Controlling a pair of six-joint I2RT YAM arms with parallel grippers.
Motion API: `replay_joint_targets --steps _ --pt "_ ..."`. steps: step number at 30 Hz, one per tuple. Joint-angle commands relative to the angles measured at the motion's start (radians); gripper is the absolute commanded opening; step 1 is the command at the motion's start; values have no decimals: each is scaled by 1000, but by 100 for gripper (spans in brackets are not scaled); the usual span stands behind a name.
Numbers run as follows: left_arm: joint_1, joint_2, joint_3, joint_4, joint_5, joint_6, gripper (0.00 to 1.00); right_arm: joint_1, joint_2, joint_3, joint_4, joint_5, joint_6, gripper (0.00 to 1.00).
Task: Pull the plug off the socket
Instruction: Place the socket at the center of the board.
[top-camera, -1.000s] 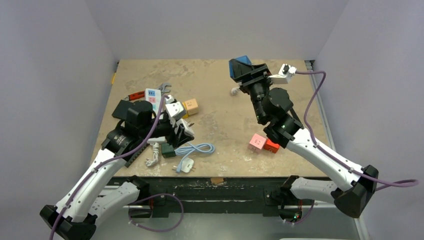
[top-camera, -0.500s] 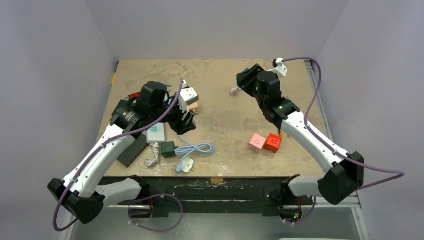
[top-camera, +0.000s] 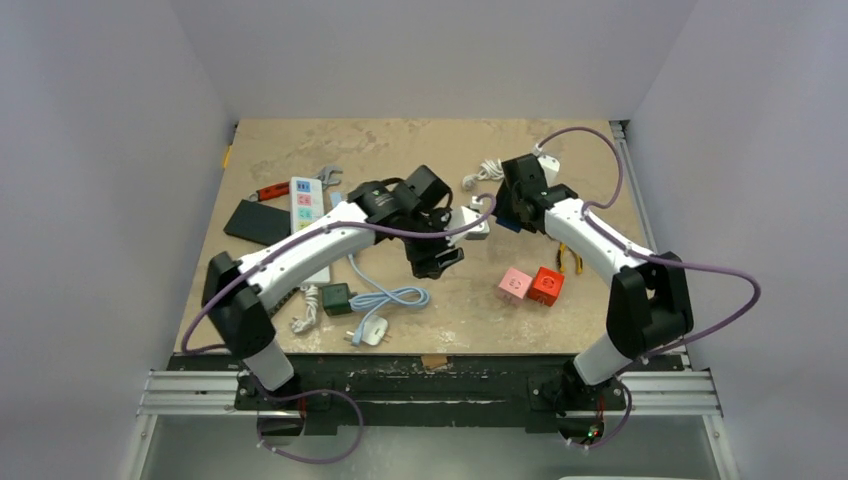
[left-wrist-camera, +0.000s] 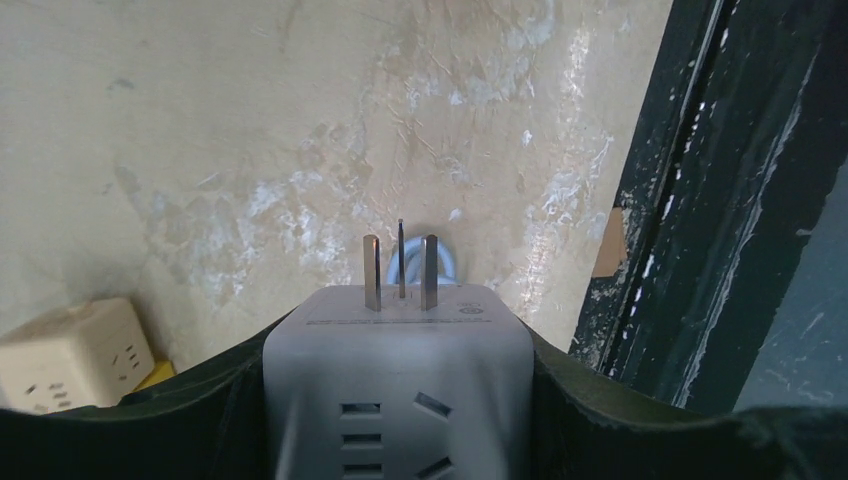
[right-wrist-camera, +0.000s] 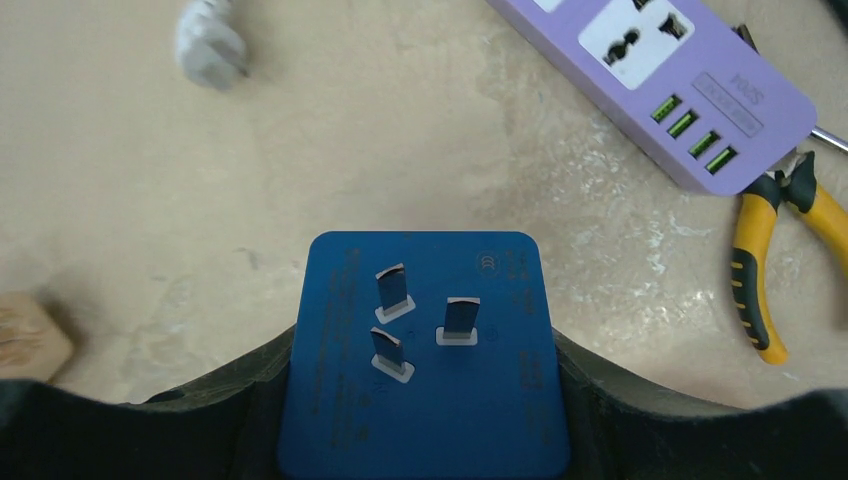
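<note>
In the left wrist view, my left gripper (left-wrist-camera: 400, 352) is shut on a white cube socket adapter (left-wrist-camera: 400, 385). Its metal prongs (left-wrist-camera: 400, 270) point toward my right gripper. In the right wrist view, my right gripper (right-wrist-camera: 425, 372) is shut on a blue cube plug (right-wrist-camera: 425, 380), three prongs facing the camera. The two cubes are apart, each held in its own gripper. From above, the left gripper (top-camera: 437, 258) sits mid-table and the right gripper (top-camera: 512, 205) just behind it to the right. Both cubes are mostly hidden there.
A pink cube (top-camera: 515, 285) and a red cube (top-camera: 546, 285) lie right of centre. At left are a white power strip (top-camera: 305, 205), a light-blue cable (top-camera: 390, 298) and a black pad (top-camera: 258, 222). A purple power strip (right-wrist-camera: 660, 70) and yellow pliers (right-wrist-camera: 760, 270) lie under the right arm. A beige cube (left-wrist-camera: 70, 355) is near the left gripper.
The left arm has swung from the left side of the table to the middle. The right gripper has come down from the far back toward the centre, still holding the blue cube.
</note>
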Motion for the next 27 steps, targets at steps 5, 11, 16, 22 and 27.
replay_joint_targets --steps 5,11,16,22,27 --pt "-64 193 123 -61 9 84 0 -34 144 73 -102 12 -24 0" --pt "-114 316 154 -38 -32 79 0 -57 220 85 -113 10 -18 0" --pt "-122 377 153 34 -21 62 0 -97 250 65 -88 -39 -22 0" --pt "-127 411 85 171 -34 65 3 -151 263 60 -69 -152 -55 25" --pt "-128 423 53 239 -31 55 10 -159 249 72 -63 -195 -90 54"
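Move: The left gripper holds the white plug high over the mid-table. The bare spot to take it to lies about 9 cm right and 17 cm below, short of the pink plug, about 15 cm right and 3 ahead; the red plug is 5 cm further right. The right gripper holds the blue plug; its bare spot is about 4 cm right and 12 below. Purple strip: 7 right, 7 ahead. Pliers: 10 right, 2 back. Pink plug: 12 straight back. Lower both held plugs together. Bring the left gripper down some 14 cm and about 7 cm right, towards the pink plug, turning slightly clockwise as its fingers steepen. Sink the right gripper about 10 cm, quickly at first and then easing off, drifting some 4 cm right towards the pliers while its fingers tip about 20 degrees steeper. Keep both grips closed on the plugs. ##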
